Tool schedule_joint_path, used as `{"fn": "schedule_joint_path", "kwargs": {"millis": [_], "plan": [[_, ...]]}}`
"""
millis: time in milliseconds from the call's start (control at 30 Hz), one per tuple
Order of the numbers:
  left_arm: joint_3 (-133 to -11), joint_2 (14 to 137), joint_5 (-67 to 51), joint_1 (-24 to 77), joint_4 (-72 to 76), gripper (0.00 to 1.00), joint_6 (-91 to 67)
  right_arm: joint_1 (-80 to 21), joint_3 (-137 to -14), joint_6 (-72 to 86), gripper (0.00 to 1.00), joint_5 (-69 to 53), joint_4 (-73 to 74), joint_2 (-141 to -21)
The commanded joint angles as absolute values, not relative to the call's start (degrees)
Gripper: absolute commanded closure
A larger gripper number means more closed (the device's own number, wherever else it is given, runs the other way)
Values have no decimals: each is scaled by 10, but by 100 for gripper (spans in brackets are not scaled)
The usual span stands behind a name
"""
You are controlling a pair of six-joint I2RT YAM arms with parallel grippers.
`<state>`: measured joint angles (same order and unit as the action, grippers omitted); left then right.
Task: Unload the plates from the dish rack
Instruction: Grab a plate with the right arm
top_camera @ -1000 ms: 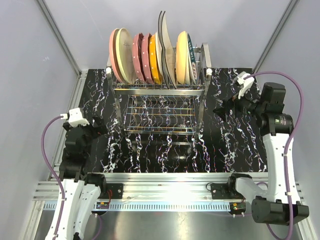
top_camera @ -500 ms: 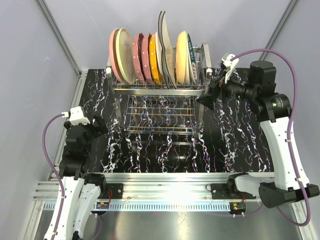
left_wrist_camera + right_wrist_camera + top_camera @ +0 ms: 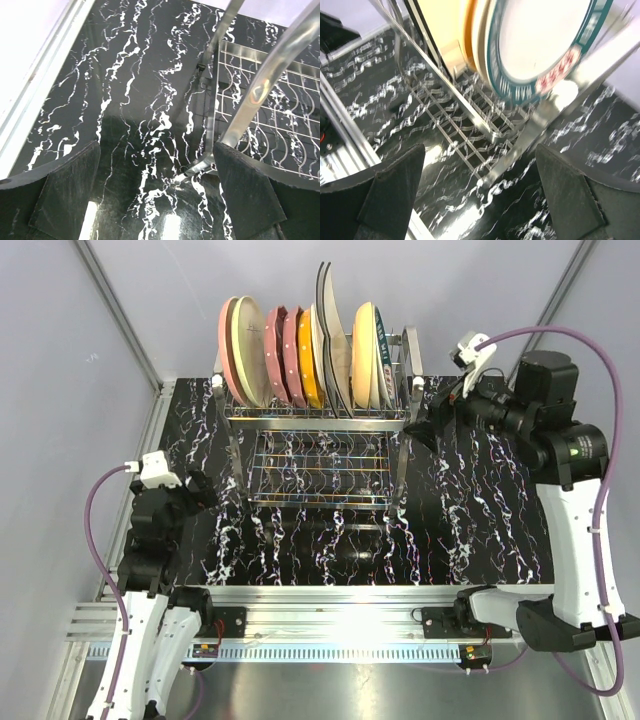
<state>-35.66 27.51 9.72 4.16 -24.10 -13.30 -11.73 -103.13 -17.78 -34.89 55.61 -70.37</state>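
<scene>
The dish rack (image 3: 320,465) stands at the back middle of the table. Several plates stand upright in its top tier: pink (image 3: 227,345), cream (image 3: 248,352), maroon dotted (image 3: 284,358), orange (image 3: 309,365), tan (image 3: 362,352) and one with a teal rim (image 3: 386,348). My right gripper (image 3: 418,430) is open just off the rack's right end, holding nothing. In the right wrist view the teal-rimmed plate (image 3: 540,35) and a rack post (image 3: 555,112) lie beyond the open right gripper (image 3: 480,150). My left gripper (image 3: 200,488) hangs open left of the rack, empty, with a rack leg (image 3: 260,85) ahead of the left gripper (image 3: 156,150).
The black marbled tabletop (image 3: 470,520) runs between grey walls, and a metal rail (image 3: 330,615) lies along its near edge. The rack's lower wire shelf (image 3: 320,470) holds nothing that I can see. An aluminium frame strip (image 3: 45,80) borders the table on the left.
My right arm has swung from the table's right side up to the rack's right end, then eased back slightly. Both grippers stay open. The left arm has hardly moved.
</scene>
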Motion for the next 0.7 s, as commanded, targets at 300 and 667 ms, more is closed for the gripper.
{"fn": "schedule_joint_path", "kwargs": {"millis": [300, 667], "plan": [[-384, 283, 73, 43, -227, 1, -133, -189, -1217, -152, 9, -266, 555, -815], [-384, 285, 71, 43, -229, 1, -133, -221, -1247, -167, 37, -186, 548, -866]]}}
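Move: The teal-rimmed plate, the rightmost one in the dish rack, stands some 10 cm ahead of my right hand and 7 cm to its left, about level in height. The yellow plate stands about 3 cm farther left than the teal-rimmed plate, and the rack's right front corner is roughly 5 cm ahead of my hand, 2 cm left and slightly below. From my left hand the teal-rimmed plate is some 13 cm ahead, 33 cm right and 20 cm up. I lift my right hand about 5 cm beside the rack's right front corner, then swing it forward some 6 cm and left 4 cm, sinking about 2 cm again, in towards the lower edge of the teal-rimmed plate. On the way in my fingers close by roughly a third, still well apart; the wrist barely turns. Whether they touch the plate can't be seen. ##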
